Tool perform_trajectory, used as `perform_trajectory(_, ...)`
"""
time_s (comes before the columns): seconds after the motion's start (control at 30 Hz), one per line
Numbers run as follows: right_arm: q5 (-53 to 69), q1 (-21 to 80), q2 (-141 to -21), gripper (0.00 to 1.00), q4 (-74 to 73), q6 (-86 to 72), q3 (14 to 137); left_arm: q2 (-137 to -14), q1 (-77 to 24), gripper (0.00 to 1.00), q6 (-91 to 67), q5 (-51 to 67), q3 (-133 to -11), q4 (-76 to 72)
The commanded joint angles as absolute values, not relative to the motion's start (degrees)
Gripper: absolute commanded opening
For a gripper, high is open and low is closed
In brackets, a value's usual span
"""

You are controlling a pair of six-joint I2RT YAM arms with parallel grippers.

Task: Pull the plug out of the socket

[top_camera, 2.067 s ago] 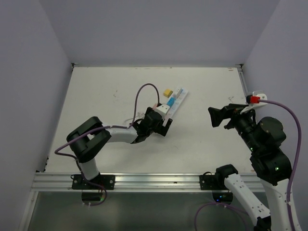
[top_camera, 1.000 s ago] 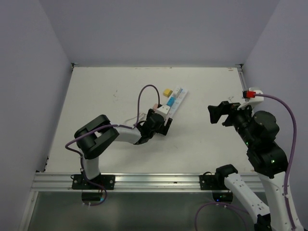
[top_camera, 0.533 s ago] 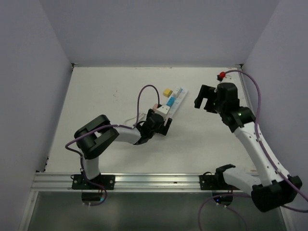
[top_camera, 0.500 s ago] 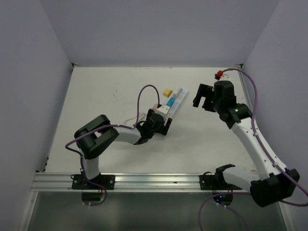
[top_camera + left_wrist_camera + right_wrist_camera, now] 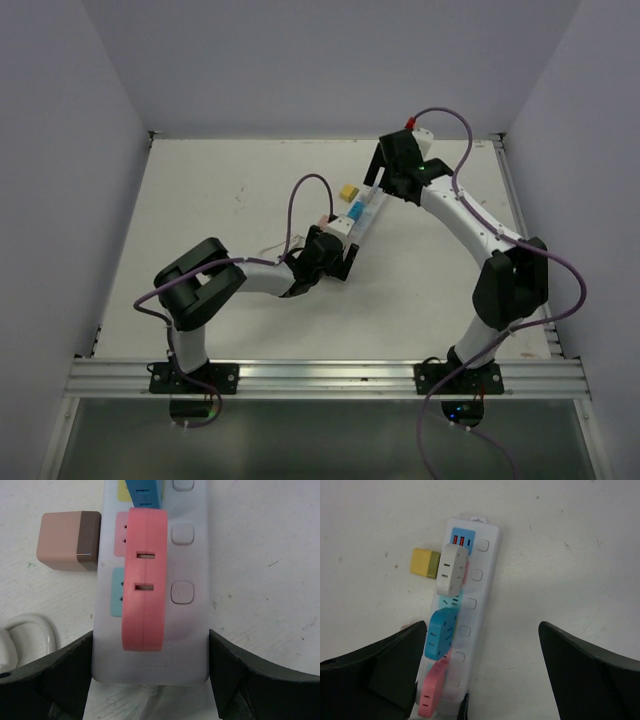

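The socket (image 5: 190, 630) is a long white strip lying slantwise mid-table (image 5: 366, 212). Three plugs sit in it: pink (image 5: 145, 580), blue (image 5: 440, 632) and white (image 5: 451, 570). My left gripper (image 5: 150, 680) holds the strip's cord end, its black fingers (image 5: 240, 675) pressed flush against both long sides. In the top view it sits at the strip's near end (image 5: 336, 248). My right gripper (image 5: 482, 680) hangs wide open above the strip's far end (image 5: 384, 182), touching nothing. The white cord (image 5: 27, 630) loops off to the left.
A tan-and-brown cube (image 5: 67, 540) lies on the table beside the pink plug. A yellow cube (image 5: 424, 561) lies beside the white plug. Walls close in the white table (image 5: 220, 200) on three sides. The left arm's purple cable (image 5: 300, 190) arches above the strip.
The right arm has swung from the table's right side across to the strip's far end, jaws still wide. The left gripper and the strip have not moved.
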State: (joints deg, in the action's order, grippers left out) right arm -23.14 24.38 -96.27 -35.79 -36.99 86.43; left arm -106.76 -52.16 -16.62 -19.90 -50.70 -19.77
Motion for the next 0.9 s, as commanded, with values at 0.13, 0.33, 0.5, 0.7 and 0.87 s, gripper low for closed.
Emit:
perform_trajectory(0.13,-30.6,26.4,-106.0,0.95,-38.1,-44.8,94.3,-107.7,-52.6,0.00,-21.5,-12.3,-50.0,-14.1)
perform_trajectory(0.33,-31.8,27.2,-110.3,0.92,-38.4,-48.1,96.9,-105.1,-52.5,0.00,-24.3,-9.5,-47.8,-13.8)
perform_trajectory(0.5,-33.0,27.2,-113.1,0.83,-39.1,-49.0,97.7,-106.3,-52.5,0.00,-25.1,-9.9,-48.4,-12.6)
perform_trajectory(0.7,-33.4,27.2,-115.2,0.74,-40.3,-48.9,98.4,-110.7,-53.2,0.00,-25.8,-12.6,-53.1,-7.4)
perform_trajectory(0.87,-32.3,26.5,-116.9,0.65,-41.0,-48.9,99.9,-112.9,-54.3,0.00,-26.5,-15.3,-56.2,-3.5)
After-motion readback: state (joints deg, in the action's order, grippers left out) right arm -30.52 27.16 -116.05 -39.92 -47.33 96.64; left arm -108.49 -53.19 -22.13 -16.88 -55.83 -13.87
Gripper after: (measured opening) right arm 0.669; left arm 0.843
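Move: The white plug, at the far end of the socket strip, lies about 6 cm ahead of the right hand, 3 cm left and some 16 cm below. At that depth the blue plug is 1 cm back and 6 cm left; the yellow block, slightly lower, is 6 cm ahead and 7 cm left. From the left hand, already gripping the strip's near end, the white plug is roughly 17 cm ahead, 10 cm right and 2 cm up. Right hand sinks about 9 cm, edging forward towards the white plug, fingers narrowing; left slides the strip right. ##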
